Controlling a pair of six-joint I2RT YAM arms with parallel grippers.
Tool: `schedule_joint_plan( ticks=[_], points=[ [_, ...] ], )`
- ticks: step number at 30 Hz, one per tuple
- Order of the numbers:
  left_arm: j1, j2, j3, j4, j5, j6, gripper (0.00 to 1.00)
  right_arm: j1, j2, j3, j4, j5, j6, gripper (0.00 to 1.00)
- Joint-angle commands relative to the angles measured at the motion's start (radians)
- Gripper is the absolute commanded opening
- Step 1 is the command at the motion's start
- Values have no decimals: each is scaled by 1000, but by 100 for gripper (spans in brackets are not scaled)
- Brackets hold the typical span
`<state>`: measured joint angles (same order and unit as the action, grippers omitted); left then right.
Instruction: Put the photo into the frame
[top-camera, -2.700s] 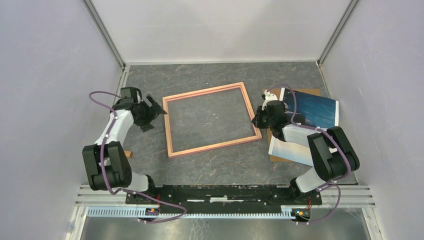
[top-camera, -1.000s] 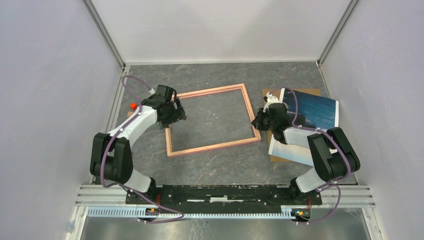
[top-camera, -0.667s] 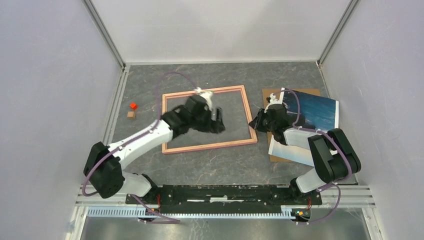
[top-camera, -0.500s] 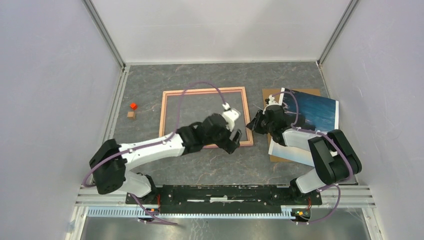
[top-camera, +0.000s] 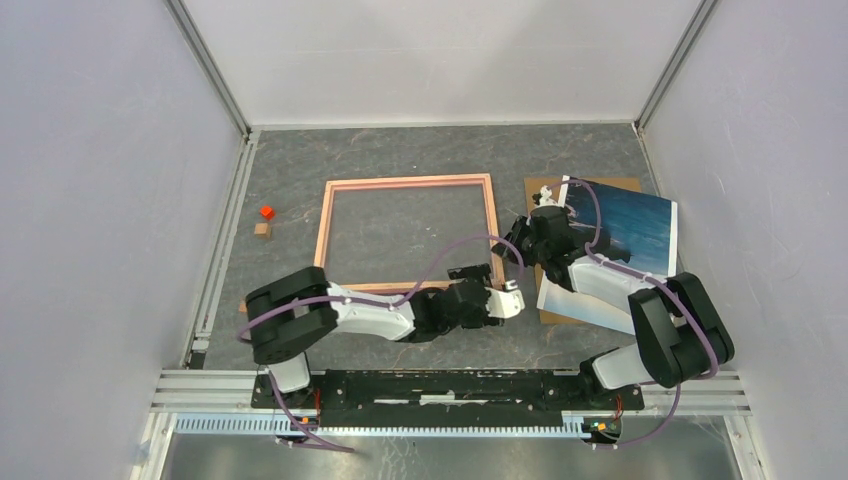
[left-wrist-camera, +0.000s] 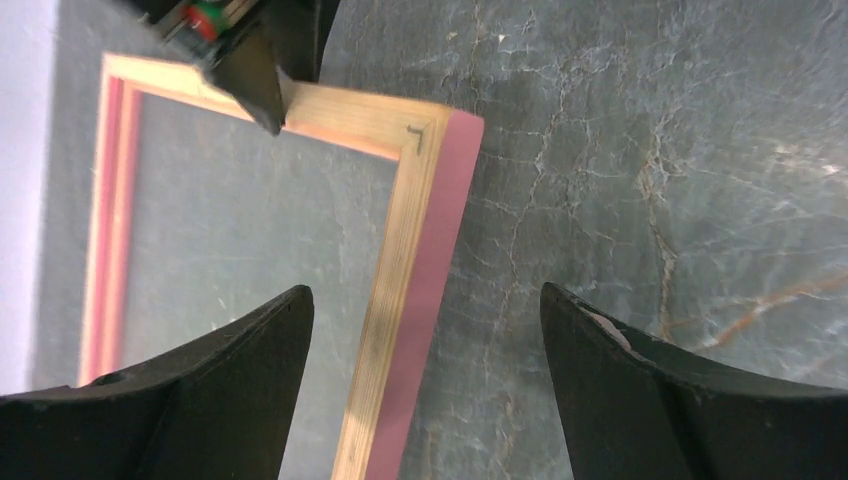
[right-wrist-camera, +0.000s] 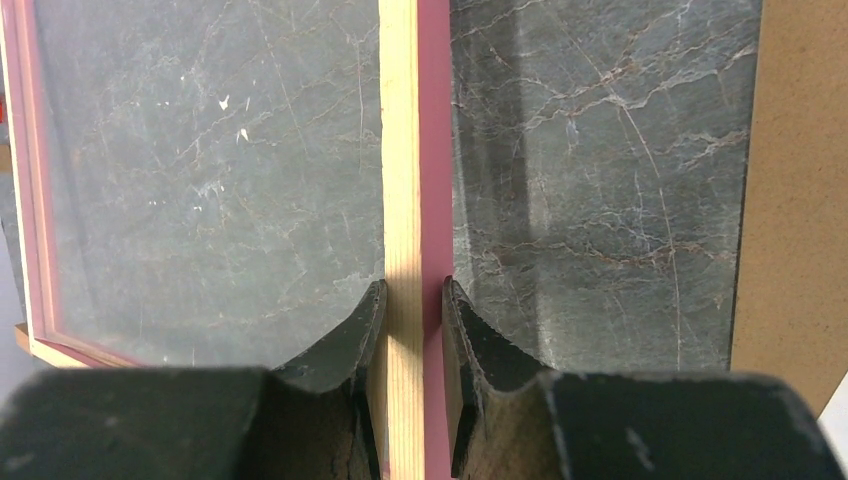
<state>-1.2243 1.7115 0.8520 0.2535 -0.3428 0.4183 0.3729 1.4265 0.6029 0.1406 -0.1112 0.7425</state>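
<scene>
The salmon-pink frame (top-camera: 410, 182) lies flat on the table, square to its edges. My right gripper (top-camera: 513, 246) is shut on the frame's right rail (right-wrist-camera: 408, 200), one finger on each side of it. My left gripper (top-camera: 492, 283) hangs open over the frame's near right corner (left-wrist-camera: 432, 135), and the rail runs between its spread fingers (left-wrist-camera: 250, 340) without touching them. The photo (top-camera: 628, 222) of blue water lies to the right on a brown backing board (top-camera: 546, 186); my right arm covers part of it.
A small red cube (top-camera: 266, 211) and a small brown cube (top-camera: 261, 229) sit near the left wall. The backing board's edge (right-wrist-camera: 800, 200) lies just right of the frame. Grey walls close in the table on three sides.
My left arm swung from the frame's left side across to its near right corner. The frame turned from tilted to square with the table. The right gripper kept its hold on the rail.
</scene>
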Motion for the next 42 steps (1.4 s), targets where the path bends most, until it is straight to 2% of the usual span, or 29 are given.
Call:
schedule_joint_plan(
  ticks=[1, 5, 11, 14, 19, 21, 24, 25, 28, 29, 32, 35, 42],
  points=[
    [-46, 94, 31, 228, -193, 304, 89, 6, -45, 63, 35, -8, 62, 0],
    [-87, 192, 12, 443, -315, 491, 81, 5, -50, 58, 33, -12, 83, 0],
    [-109, 251, -23, 713, -406, 611, 58, 8, -59, 60, 10, -2, 83, 0],
    [-129, 278, -31, 802, -430, 674, 50, 8, -67, 55, 10, 1, 71, 0],
    [-135, 247, -38, 753, -439, 581, 33, 2, -79, 88, -12, -22, -38, 2],
    [-134, 236, -41, 738, -451, 533, 27, -8, -86, 110, -29, -41, -105, 10],
    [-134, 228, -38, 738, -480, 476, 21, -57, -91, 128, -24, -134, -190, 36],
    [-134, 225, -42, 747, -490, 463, 20, -72, -91, 136, -22, -165, -216, 48],
    [-134, 206, -49, 740, -502, 416, 17, -132, -71, 151, 8, -264, -275, 92],
    [-135, 200, -51, 736, -505, 404, 17, -155, -50, 156, 28, -314, -277, 98],
    [-136, 195, -51, 734, -513, 390, 17, -213, 46, 181, 120, -470, -242, 98],
    [-136, 196, -47, 734, -519, 387, 17, -220, 182, 253, 163, -588, -196, 98],
    [-137, 209, -36, 736, -515, 380, 17, -209, 355, 249, 537, -713, 98, 98]
  ],
)
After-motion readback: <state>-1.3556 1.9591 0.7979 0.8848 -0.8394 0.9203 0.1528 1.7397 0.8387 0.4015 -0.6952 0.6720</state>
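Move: By the left hand, about 3 cm ahead, 3 cm to its right and a little lower, is the frame's near-right corner. The photo lies some 7 cm ahead of the left hand and 21 cm to its right. The right hand already pinches the frame's right side; the far-right corner is about 12 cm ahead and 2 cm left, the brown board's middle level with it, 15 cm right, the photo 2 cm back and 20 cm right. Tipping its fingers up some 35 degrees, the left hand dips and eases forward and right, then rises about 3 cm as it closes and pinches the frame's near side beside the near-right corner, finally drifting back left with it. The right hand lifts slightly, opens wide and lets go, hops up and 7 cm forward along the right side, then sinks with open fingers astride it. ##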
